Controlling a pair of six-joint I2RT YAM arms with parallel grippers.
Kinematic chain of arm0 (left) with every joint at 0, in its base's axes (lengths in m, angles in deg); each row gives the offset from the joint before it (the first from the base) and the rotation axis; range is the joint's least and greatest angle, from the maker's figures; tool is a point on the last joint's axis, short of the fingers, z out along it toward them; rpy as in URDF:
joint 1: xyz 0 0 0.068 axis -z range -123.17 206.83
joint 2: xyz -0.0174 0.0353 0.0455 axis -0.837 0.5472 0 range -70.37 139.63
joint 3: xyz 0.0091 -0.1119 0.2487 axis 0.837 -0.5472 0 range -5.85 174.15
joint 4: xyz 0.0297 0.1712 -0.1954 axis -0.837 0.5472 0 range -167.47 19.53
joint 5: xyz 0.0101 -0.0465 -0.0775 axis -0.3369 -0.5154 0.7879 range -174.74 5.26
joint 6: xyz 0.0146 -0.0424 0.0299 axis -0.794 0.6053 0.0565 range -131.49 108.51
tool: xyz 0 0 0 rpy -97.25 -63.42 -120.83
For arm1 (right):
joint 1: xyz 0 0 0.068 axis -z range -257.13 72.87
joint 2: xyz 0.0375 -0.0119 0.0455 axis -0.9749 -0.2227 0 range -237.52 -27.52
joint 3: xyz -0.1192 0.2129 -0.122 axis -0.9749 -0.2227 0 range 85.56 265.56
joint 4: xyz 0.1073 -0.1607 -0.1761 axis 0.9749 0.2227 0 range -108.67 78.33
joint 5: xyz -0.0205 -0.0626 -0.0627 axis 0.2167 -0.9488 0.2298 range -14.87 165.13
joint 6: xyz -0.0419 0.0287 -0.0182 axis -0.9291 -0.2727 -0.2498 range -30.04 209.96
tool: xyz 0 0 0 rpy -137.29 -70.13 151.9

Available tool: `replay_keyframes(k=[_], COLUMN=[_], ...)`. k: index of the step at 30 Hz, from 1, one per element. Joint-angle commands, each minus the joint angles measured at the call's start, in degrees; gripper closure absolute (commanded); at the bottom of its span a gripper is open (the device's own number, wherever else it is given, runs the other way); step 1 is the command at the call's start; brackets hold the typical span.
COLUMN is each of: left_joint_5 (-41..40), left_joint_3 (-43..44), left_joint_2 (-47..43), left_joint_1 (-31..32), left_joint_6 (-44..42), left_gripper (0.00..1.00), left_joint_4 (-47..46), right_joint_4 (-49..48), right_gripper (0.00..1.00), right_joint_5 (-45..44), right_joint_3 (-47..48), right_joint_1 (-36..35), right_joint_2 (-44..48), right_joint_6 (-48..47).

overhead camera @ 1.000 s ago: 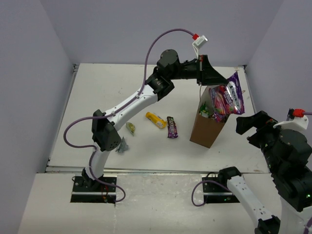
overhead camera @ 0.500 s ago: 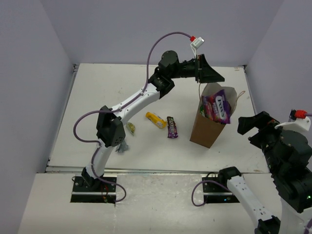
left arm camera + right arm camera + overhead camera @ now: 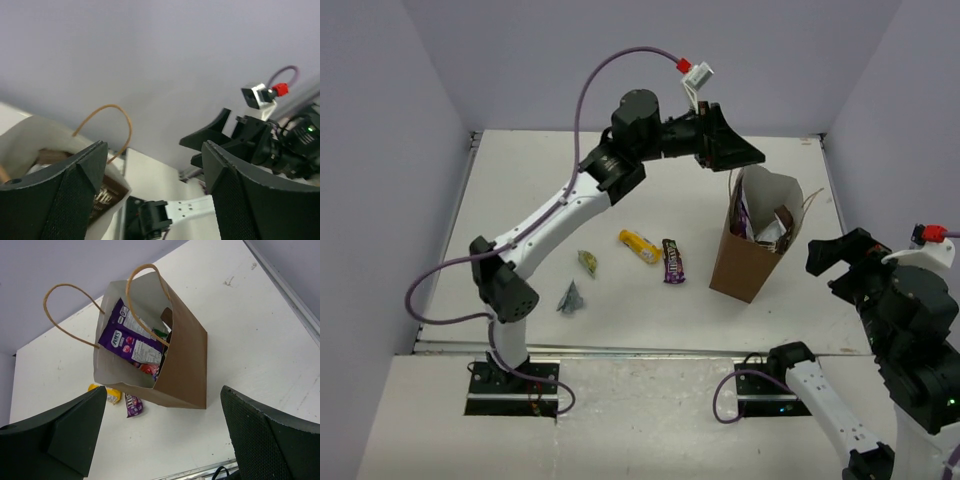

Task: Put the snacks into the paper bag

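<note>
The brown paper bag stands upright right of the table's middle. In the right wrist view the purple Fox's pouch lies inside the bag on top of other packets. A yellow bar, a dark bar, a tiny green wrapper and a grey wrapper lie on the table left of the bag. My left gripper hangs open and empty above the bag's far left rim. My right gripper is open and empty, just right of the bag.
Pale walls close the white table on three sides. A metal rail runs along its front edge. The bag's loop handles stick up above its mouth. The left arm's cable arches high over the back.
The left gripper opened and let go of the purple pouch, which dropped into the bag. The left arm then began to draw back to the left. The right arm stayed still.
</note>
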Motion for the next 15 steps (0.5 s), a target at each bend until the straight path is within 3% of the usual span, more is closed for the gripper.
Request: replay_keyframes(k=[1, 2, 5, 6, 11, 15], left_joint_5=[-19.56, -32.07, -46.83, -50.09, -50.29, -55.47], left_joint_3=[-4.81, -9.70, -19.20, -26.72, -46.90, -54.91], left_joint_2=[-14.42, -18.79, -25.58, -30.04, -43.15, -46.95], left_joint_1=[-0.47, -0.91, -4.49, -6.34, -16.10, -16.29], left_joint_6=[-18.25, -21.32, -18.65, -17.15, -11.51, -10.28], left_gripper=[0.17, 0.14, 0.01, 0.00, 0.00, 0.00], left_joint_4=[25.69, 29.44, 40.71, 42.21, 45.47, 48.98], right_joint_4=[-1.10, -1.10, -1.19, -1.10, -1.10, -1.19], right_gripper=[0.01, 0.01, 0.01, 0.01, 0.01, 0.01], right_joint_5=[-0.17, 0.44, 1.15, 1.50, 2.55, 2.64], right_joint_3=[-1.21, -1.48, -2.27, -2.53, -3.15, -3.94], right_joint_1=[-0.19, -0.19, -0.19, -0.19, -0.19, -0.20], right_joint_2=[0.23, 0.32, 0.67, 0.93, 1.02, 1.29], right_joint_6=[0.15, 0.41, 1.03, 1.20, 0.86, 0.33])
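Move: The left hand, empty, hangs high over the mouth side of the paper bag. The small green snack lies about 35 cm to its left, 5 cm ahead and 45 cm below. Also on the table, the grey packet is some 38 cm left and 5 cm back, the yellow packet 21 cm left and 10 cm ahead, the purple bar 12 cm left and 5 cm ahead. From the right hand, the green snack is roughly 48 cm left, 19 cm ahead, 37 cm down. Leftward in one fast sweep of about 30 cm, the left hand leaves the paper bag and passes high over the purple bar and yellow packet, holding its height at first, then dropping some 20 cm towards the small green snack and grey packet. The wrist swings about 60 degrees counter-clockwise, bringing the fingers from pointing right to forward and down, as they finish opening wide; nothing is touched yet. ##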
